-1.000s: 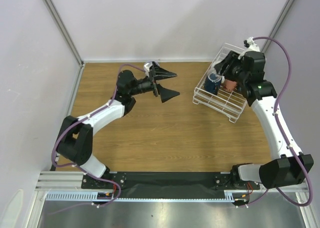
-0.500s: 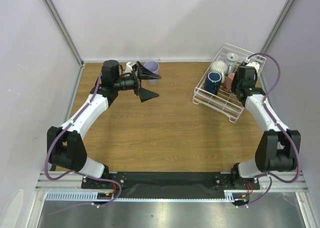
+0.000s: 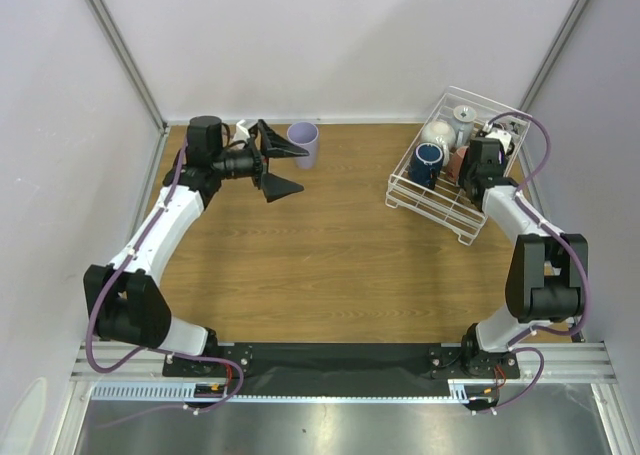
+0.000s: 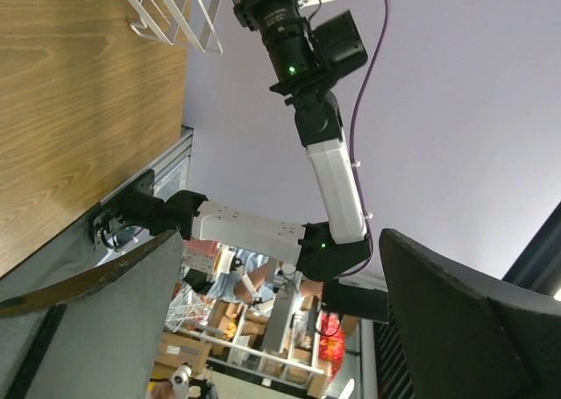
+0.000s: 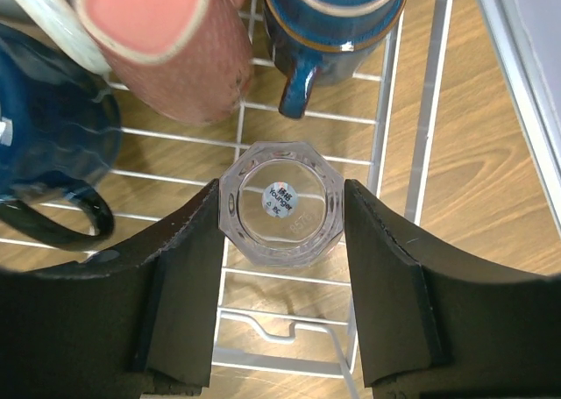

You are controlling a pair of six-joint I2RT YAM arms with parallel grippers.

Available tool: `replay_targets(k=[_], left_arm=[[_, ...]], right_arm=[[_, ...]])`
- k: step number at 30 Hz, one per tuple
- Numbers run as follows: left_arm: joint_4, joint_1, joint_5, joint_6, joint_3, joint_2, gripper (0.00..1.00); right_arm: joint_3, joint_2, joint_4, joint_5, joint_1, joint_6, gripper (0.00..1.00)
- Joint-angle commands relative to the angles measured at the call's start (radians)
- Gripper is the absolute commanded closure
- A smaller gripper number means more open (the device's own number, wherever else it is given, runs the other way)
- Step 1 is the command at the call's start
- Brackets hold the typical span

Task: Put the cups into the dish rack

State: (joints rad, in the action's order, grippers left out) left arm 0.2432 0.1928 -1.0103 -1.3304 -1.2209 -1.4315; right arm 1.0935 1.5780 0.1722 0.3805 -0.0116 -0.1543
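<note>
The white wire dish rack [image 3: 473,225] sits at the back right and holds a navy mug [image 3: 428,162], a pale mug [image 3: 437,131] and a terracotta cup [image 3: 458,161]. My right gripper [image 5: 280,190] hangs low inside the rack, shut on a clear glass [image 5: 280,202] that is turned base up over the rack [image 5: 421,110] wires. Beside it stand the terracotta cup [image 5: 175,57] and a navy cup [image 5: 333,22]. A lavender tumbler [image 3: 303,143] stands upright at the back of the table. My left gripper [image 3: 300,168] is wide open and empty just left of it.
The booth's walls close in the table on the left, back and right. A dark blue mug [image 5: 44,145] lies close to my right gripper's left finger. In the left wrist view I see the rack's corner [image 4: 175,13] and the right arm [image 4: 333,180].
My left arm has swung back and to the left, uncovering the lavender tumbler. My right arm has folded down, bringing the glass low into the rack's near-right part.
</note>
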Motion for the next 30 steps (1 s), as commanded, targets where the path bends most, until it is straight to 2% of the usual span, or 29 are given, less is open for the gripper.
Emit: replay_targets(k=[1, 5, 11, 14, 17, 18, 21, 26, 30], left_arm=[[0.083, -0.006, -0.034, 0.08, -0.081, 0.008, 0.0], [0.129, -0.006, -0.021, 0.111, -0.109, -0.001, 0.0], [0.238, -0.006, 0.006, 0.194, -0.18, -0.02, 0.0], [0.28, -0.004, 0.019, 0.227, -0.206, -0.023, 0.0], [0.286, 0.0, 0.026, 0.234, -0.204, -0.018, 0.0], [0.285, 0.005, 0.029, 0.235, -0.204, -0.015, 0.0], [0.286, 0.019, 0.032, 0.237, -0.198, -0.015, 0.0], [0.317, 0.046, 0.056, 0.275, -0.224, -0.027, 0.0], [0.439, 0.082, 0.172, 0.365, -0.287, -0.046, 0.0]], right_arm=[[-0.032, 0.007, -0.082, 0.037, 0.004, -0.007, 0.93], [-0.061, 0.004, -0.102, 0.044, 0.004, -0.002, 0.86], [-0.075, 0.002, -0.1, 0.061, 0.002, -0.007, 0.68], [-0.063, -0.001, -0.076, 0.061, 0.004, -0.016, 0.47], [-0.043, -0.015, -0.034, 0.066, 0.002, -0.036, 0.35], [-0.038, -0.021, -0.024, 0.07, -0.001, -0.039, 0.28], [-0.021, -0.042, 0.019, 0.08, -0.008, -0.059, 0.18], [0.031, -0.102, 0.096, 0.095, -0.034, -0.074, 0.11], [0.175, -0.156, 0.268, 0.109, -0.071, -0.125, 0.09]])
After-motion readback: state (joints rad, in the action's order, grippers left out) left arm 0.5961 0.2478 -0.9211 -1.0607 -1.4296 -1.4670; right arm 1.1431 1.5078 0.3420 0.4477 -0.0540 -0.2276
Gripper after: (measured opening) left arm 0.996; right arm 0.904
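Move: The right hand already holds the clear glass just above its spot on the rack's wires, near the rack's near right corner, roughly 6 cm below the hand point and 1 cm back. The dark blue cup sits about 9 cm ahead and 3 cm right of the hand; the pink cup is about 9 cm ahead and 5 cm left, and the big blue mug some 7 cm ahead and 13 cm left. From the left hand, that spot lies about 54 cm right, 12 cm ahead and well below. With the clear glass still pinched between its fingers, the right hand sinks about 2 cm and eases back 1 cm to set it on the rack's wires behind the near end bar, then holds nearly still there. The fingers then spread wide and let go of the glass while the hand slips another 1 cm back, and it finishes by lifting about 5 cm straight up and away from the glass, the fingers clear on both sides and the wrist barely turning. ##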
